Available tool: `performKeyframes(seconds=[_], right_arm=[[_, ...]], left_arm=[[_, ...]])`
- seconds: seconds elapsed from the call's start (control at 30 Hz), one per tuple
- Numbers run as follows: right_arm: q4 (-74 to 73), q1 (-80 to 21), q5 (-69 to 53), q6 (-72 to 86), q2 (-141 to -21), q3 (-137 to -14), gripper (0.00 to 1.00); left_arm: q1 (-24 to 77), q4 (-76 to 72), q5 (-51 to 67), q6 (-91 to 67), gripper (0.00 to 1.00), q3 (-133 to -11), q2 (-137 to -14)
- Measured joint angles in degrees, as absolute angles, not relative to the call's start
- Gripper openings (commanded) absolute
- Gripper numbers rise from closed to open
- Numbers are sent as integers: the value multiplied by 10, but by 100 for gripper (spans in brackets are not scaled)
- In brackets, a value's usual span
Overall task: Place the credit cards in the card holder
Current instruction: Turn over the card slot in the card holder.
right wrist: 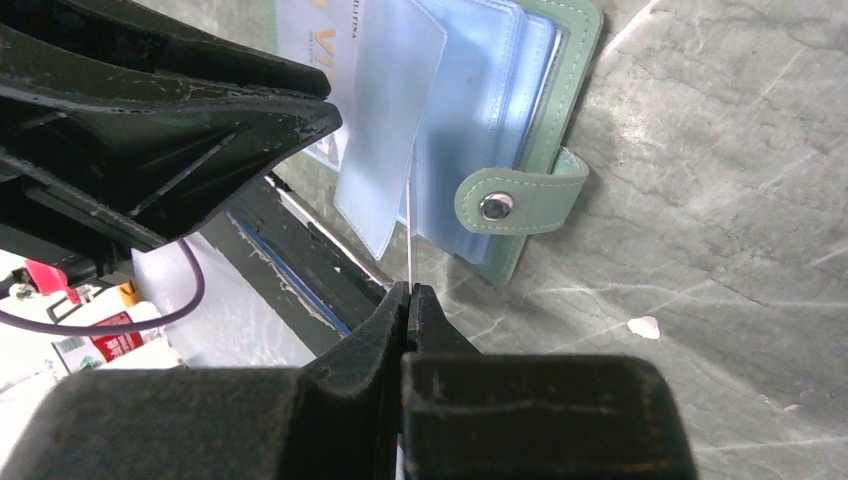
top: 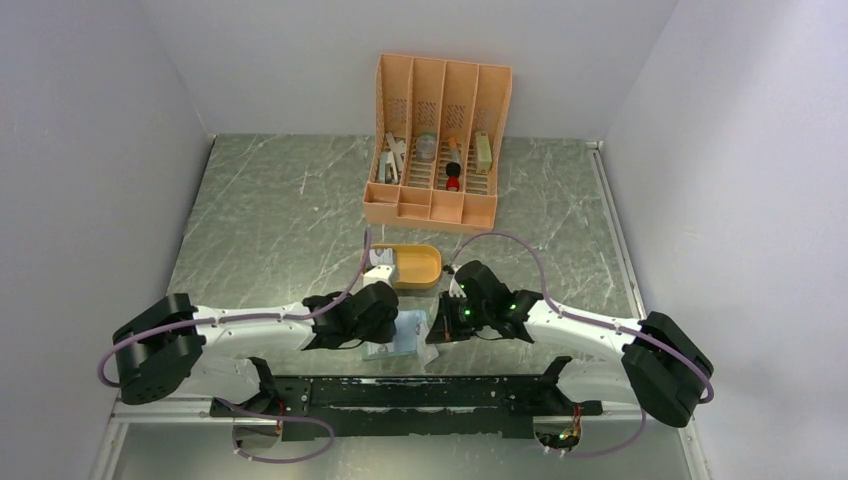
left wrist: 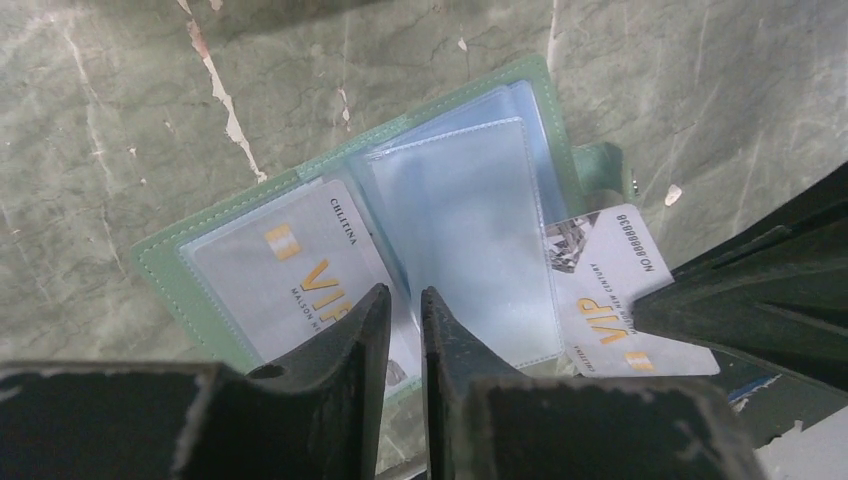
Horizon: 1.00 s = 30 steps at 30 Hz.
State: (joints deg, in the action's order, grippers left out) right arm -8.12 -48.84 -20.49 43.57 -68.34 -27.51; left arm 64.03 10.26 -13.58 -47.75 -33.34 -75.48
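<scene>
The card holder (left wrist: 170, 270) lies open on the marble table, a green bifold with clear pockets (left wrist: 470, 230). One VIP credit card (left wrist: 290, 260) sits in its left pocket. A second credit card (left wrist: 610, 290) sticks out from the right-hand leaves, and the right gripper's fingers (left wrist: 700, 300) hold its outer end. In the right wrist view that card (right wrist: 410, 240) shows edge-on, with my right gripper (right wrist: 409, 290) shut on it. My left gripper (left wrist: 405, 295) hovers over the holder's near edge, jaws a narrow gap apart, nothing between them. From above, the holder (top: 400, 342) lies between both grippers.
An orange oval tray (top: 425, 270) stands just behind the grippers. A tall orange slotted organizer (top: 437, 140) with small items is at the back. The holder's snap strap (right wrist: 510, 205) hangs open. The black rail (top: 400, 395) runs along the table's near edge, close to the holder.
</scene>
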Motion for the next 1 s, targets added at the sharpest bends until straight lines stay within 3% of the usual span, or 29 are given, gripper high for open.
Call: performKeyframes(seconds=[0.2, 0.57, 1.0], right_arm=[[-71, -491, -211, 439, -685, -276, 0], [-65, -526, -210, 448, -700, -316, 0], [-24, -554, -203, 458, -815, -366, 0]], left_arm=[[640, 123, -139, -477, 25, -342, -731], [640, 160, -154, -478, 41, -343, -672], [640, 204, -186, -495, 41, -340, -569]])
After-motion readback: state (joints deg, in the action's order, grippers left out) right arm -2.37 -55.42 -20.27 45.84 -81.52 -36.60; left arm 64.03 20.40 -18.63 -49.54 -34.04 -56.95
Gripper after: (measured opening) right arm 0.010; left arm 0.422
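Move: The raised clear card-slot page, which I'm turning with the card held in my right fingers, has its middle about 4 cm to the left of my right hand, 2 cm ahead and 2 cm below. The holder's left half is some 10 cm left, level fore and aft, 3 cm below; the snap strap is 3 cm ahead and 1 cm left, and the orange tray 15 cm ahead and 5 cm left. From my left hand, that page lies about 3 cm right and 1 cm ahead, just below. Keeping the VIP card pinched, I carry its edge about 6 cm to the left in an arc with my right hand, rising some 2 cm as it pushes the clear page across the spine, then sinking again over the left half. Meanwhile my left hand clears out of the way, going up about 7 cm and slightly left while its fingers open further. ##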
